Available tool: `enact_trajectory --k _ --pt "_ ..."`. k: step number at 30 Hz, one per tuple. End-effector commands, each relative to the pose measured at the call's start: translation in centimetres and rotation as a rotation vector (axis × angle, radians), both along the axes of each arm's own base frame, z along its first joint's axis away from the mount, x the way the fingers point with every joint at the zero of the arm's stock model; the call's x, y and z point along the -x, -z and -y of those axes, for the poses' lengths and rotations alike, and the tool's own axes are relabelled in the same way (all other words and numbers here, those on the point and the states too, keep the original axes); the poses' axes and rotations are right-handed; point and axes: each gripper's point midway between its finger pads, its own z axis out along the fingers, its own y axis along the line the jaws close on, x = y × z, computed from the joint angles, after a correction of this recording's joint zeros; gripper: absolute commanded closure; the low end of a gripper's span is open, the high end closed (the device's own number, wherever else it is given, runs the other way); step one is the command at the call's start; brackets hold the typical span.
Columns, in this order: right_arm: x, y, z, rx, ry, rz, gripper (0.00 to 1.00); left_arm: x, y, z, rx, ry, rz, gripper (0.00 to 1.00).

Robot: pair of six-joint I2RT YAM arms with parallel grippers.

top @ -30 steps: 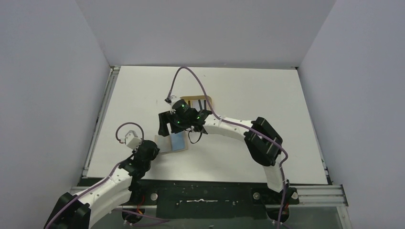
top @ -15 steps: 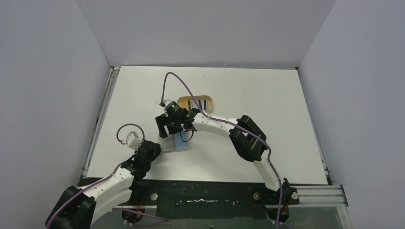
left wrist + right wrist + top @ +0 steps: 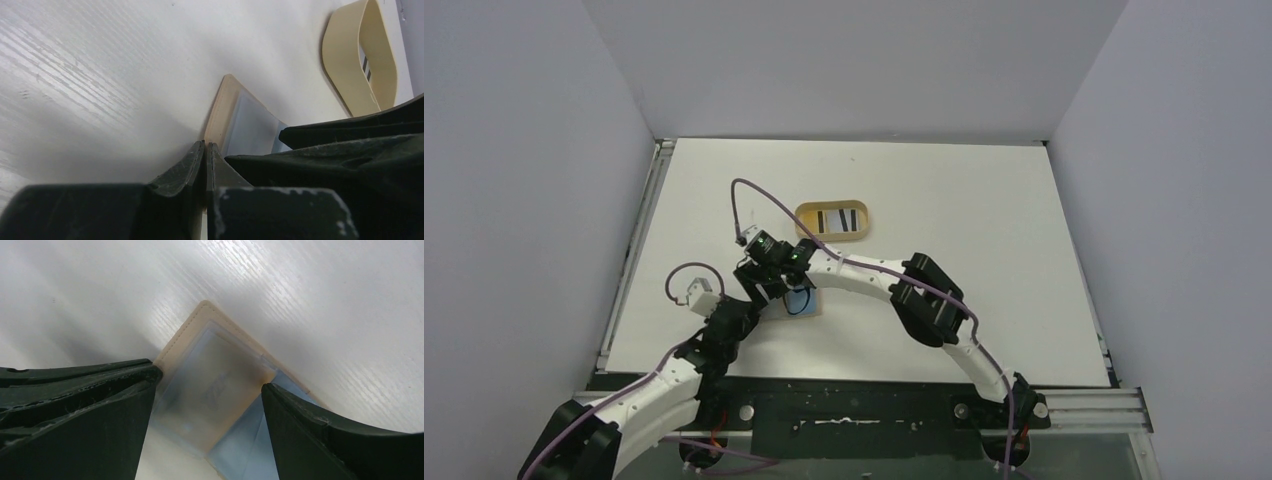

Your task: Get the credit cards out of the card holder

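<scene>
The card holder [image 3: 809, 303] lies open and flat on the table, tan rim [image 3: 185, 332] round a light blue inner panel [image 3: 252, 125]. A pale credit card with an orange tint [image 3: 200, 410] sits in its pocket under a clear cover. My right gripper [image 3: 769, 285] hovers low over it, open, one finger on each side of that card [image 3: 210, 380], with nothing gripped. My left gripper [image 3: 206, 145] is shut, its tips at the holder's near-left tan edge [image 3: 220, 115]. Whether they touch that edge is not clear. A bluish-grey card cannot be made out.
An oval tan tray [image 3: 832, 237] with a striped item [image 3: 839, 220] inside stands just behind the card holder, also in the left wrist view [image 3: 340, 55]. The right arm's purple cable loops above the wallet. Grey walls close off the table on three sides.
My right gripper has turned and come down over the card holder's left half. The left gripper has stayed shut at the holder's edge.
</scene>
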Motion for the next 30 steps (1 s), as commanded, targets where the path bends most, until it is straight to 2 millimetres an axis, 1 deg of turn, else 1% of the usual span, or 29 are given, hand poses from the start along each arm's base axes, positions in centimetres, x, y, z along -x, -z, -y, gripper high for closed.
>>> enact_trajectory --k 1,4,6,9,14,19,24,30 --pt "-0.6 0.1 0.2 0.044 -0.010 0.040 0.19 -0.8 -1.7 0.4 0.039 0.003 0.066 1.00" --pt "-0.6 0.3 0.1 0.058 -0.021 0.039 0.19 -0.7 -1.8 0.3 0.041 0.000 0.071 1.00" --pt "-0.9 0.7 0.5 0.086 -0.012 0.055 0.19 -0.6 -1.8 0.2 0.038 -0.001 0.069 1.00" --pt "-0.7 1.2 1.2 0.113 -0.011 0.054 0.19 -0.6 -1.8 0.1 0.036 -0.006 0.070 1.00" --pt "-0.5 1.7 3.1 0.163 -0.003 0.066 0.18 -0.6 -1.8 0.0 0.033 -0.011 0.068 1.00" --pt "-0.4 2.5 5.8 0.245 0.003 0.087 0.18 -0.5 -1.7 -0.3 0.028 -0.018 0.063 1.00" --pt "-0.1 2.3 8.4 0.309 0.008 0.110 0.17 -0.2 -1.5 -0.7 0.016 -0.033 0.054 1.00" --pt "0.1 1.8 10.1 0.343 0.016 0.124 0.16 0.0 -1.5 -1.1 0.007 -0.046 0.050 1.00"
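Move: The card, in its clear sleeve on the card holder's left half, lies about 1 cm left of the right hand, level with it and some 3 cm below its open fingers. The blue pages are about 7 cm farther right and 1 cm nearer the base than that card. The yellow tray stands roughly 18 cm ahead and 12 cm right of the right hand. The left hand still pinches the holder's left edge; the card is about 4 cm right and 1 cm ahead of it. The sleeved card is pressed and dragged along the holder, away from the pinched left edge and towards the blue pages. To do it the right hand first sinks about 2 cm with its fingers staying wide open, then sweeps some 5 cm right, wrist tilting about 10 degrees. The left hand keeps its pinch, easing back barely a centimetre. ##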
